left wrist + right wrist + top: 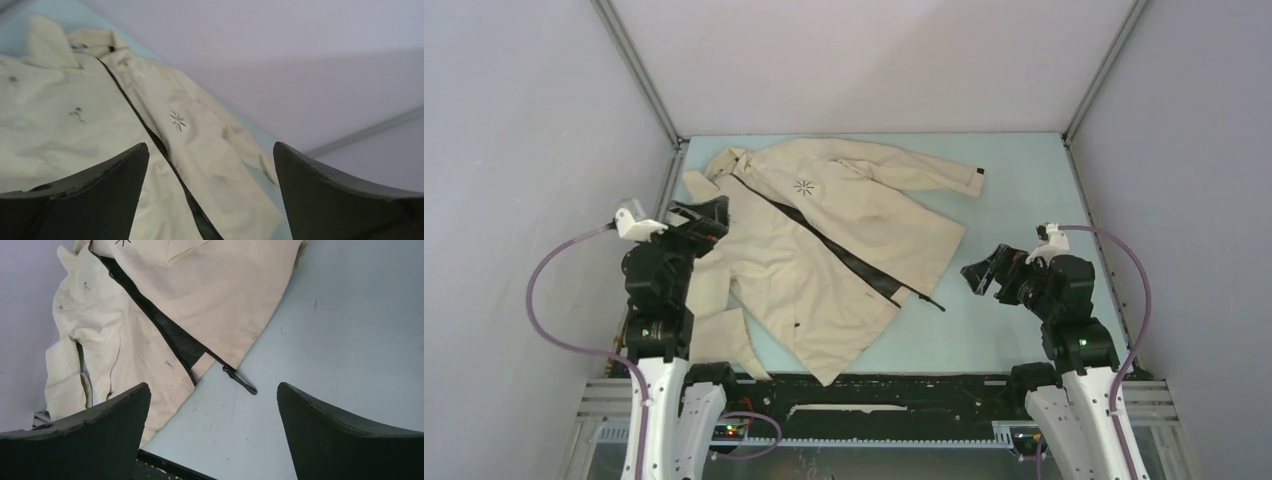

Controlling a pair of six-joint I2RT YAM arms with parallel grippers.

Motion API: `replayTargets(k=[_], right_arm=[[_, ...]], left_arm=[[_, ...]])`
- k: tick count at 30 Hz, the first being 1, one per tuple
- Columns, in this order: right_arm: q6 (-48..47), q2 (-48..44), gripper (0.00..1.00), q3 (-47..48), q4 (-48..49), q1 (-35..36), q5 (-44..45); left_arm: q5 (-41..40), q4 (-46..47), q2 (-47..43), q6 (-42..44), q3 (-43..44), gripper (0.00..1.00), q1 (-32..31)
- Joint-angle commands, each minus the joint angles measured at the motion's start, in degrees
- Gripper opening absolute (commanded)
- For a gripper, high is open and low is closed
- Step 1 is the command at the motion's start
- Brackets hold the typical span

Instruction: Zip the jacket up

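Note:
The beige jacket (824, 250) lies flat and spread on the light blue table, collar at the far left, hem toward the near right. Its dark zipper (844, 250) runs diagonally and gapes open in its lower part. The black zipper pull (240, 380) lies on the table just past the hem. The starburst logo (804, 186) shows on the chest. My left gripper (699, 215) is open and empty above the jacket's left side, with the zipper between its fingers in the left wrist view (210, 150). My right gripper (982, 272) is open and empty over bare table right of the hem, also shown in the right wrist view (214, 387).
Grey walls close in the table (1024, 200) on the left, right and far sides. A black rail (884, 385) runs along the near edge. One sleeve (924, 170) stretches to the far right; the other (719, 335) lies folded by the left arm's base.

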Motion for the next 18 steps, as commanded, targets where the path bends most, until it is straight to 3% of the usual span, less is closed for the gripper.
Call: replayTargets(k=[1,5,7,12,18], right_arm=[[1.4,0.9,1.00,-2.2,3.9,-0.4,-0.7],[3.8,4.5,1.00,-3.6,6.2,-1.2,-3.5],[4.5,5.2,1.00,-5.0,8.3,-3.1,-7.4],[5.9,4.0,1.00,-9.2,14.0,-5.0,-12.5],[10.2,10.8,1.00,-13.8,24.5,-5.0,-18.8]], left_arm=[[18.4,11.3,4.8,-3.1,-3.8,0.98,-0.1],[27.0,19.0,11.5,-6.8,-6.4,0.98,-2.0],[26.8,19.9,14.5,-7.2,-7.3,0.98,-7.5],[18.8,18.5,24.0,-6.0,-6.6,0.98,-28.0],[18.6,35.4,38.7,-17.1,-9.0,0.98,-39.2]])
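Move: The lower zip end on the jacket's left panel lies about 36 cm to the left gripper's right, 5 cm back and some 30 cm below it; the slider is 39 cm right and 2 cm back. From the right gripper, the pull tab lies roughly 8 cm left, 3 cm ahead and 18 cm below, with the slider some 12 cm left and 4 cm ahead, and that same lower zip end 15 cm left, 1 cm ahead. Swing the left gripper some 25 cm to the right across the open jacket, towards the lower zip end, sinking about 13 cm, turning it clockwise roughly 50 degrees and tipping its fingers down. Meanwhile lower the right gripper about 5 cm towards the pull tab, easing slightly left late on and rolling its left side up a little. Keep both grippers wide open and clear of the cloth. ##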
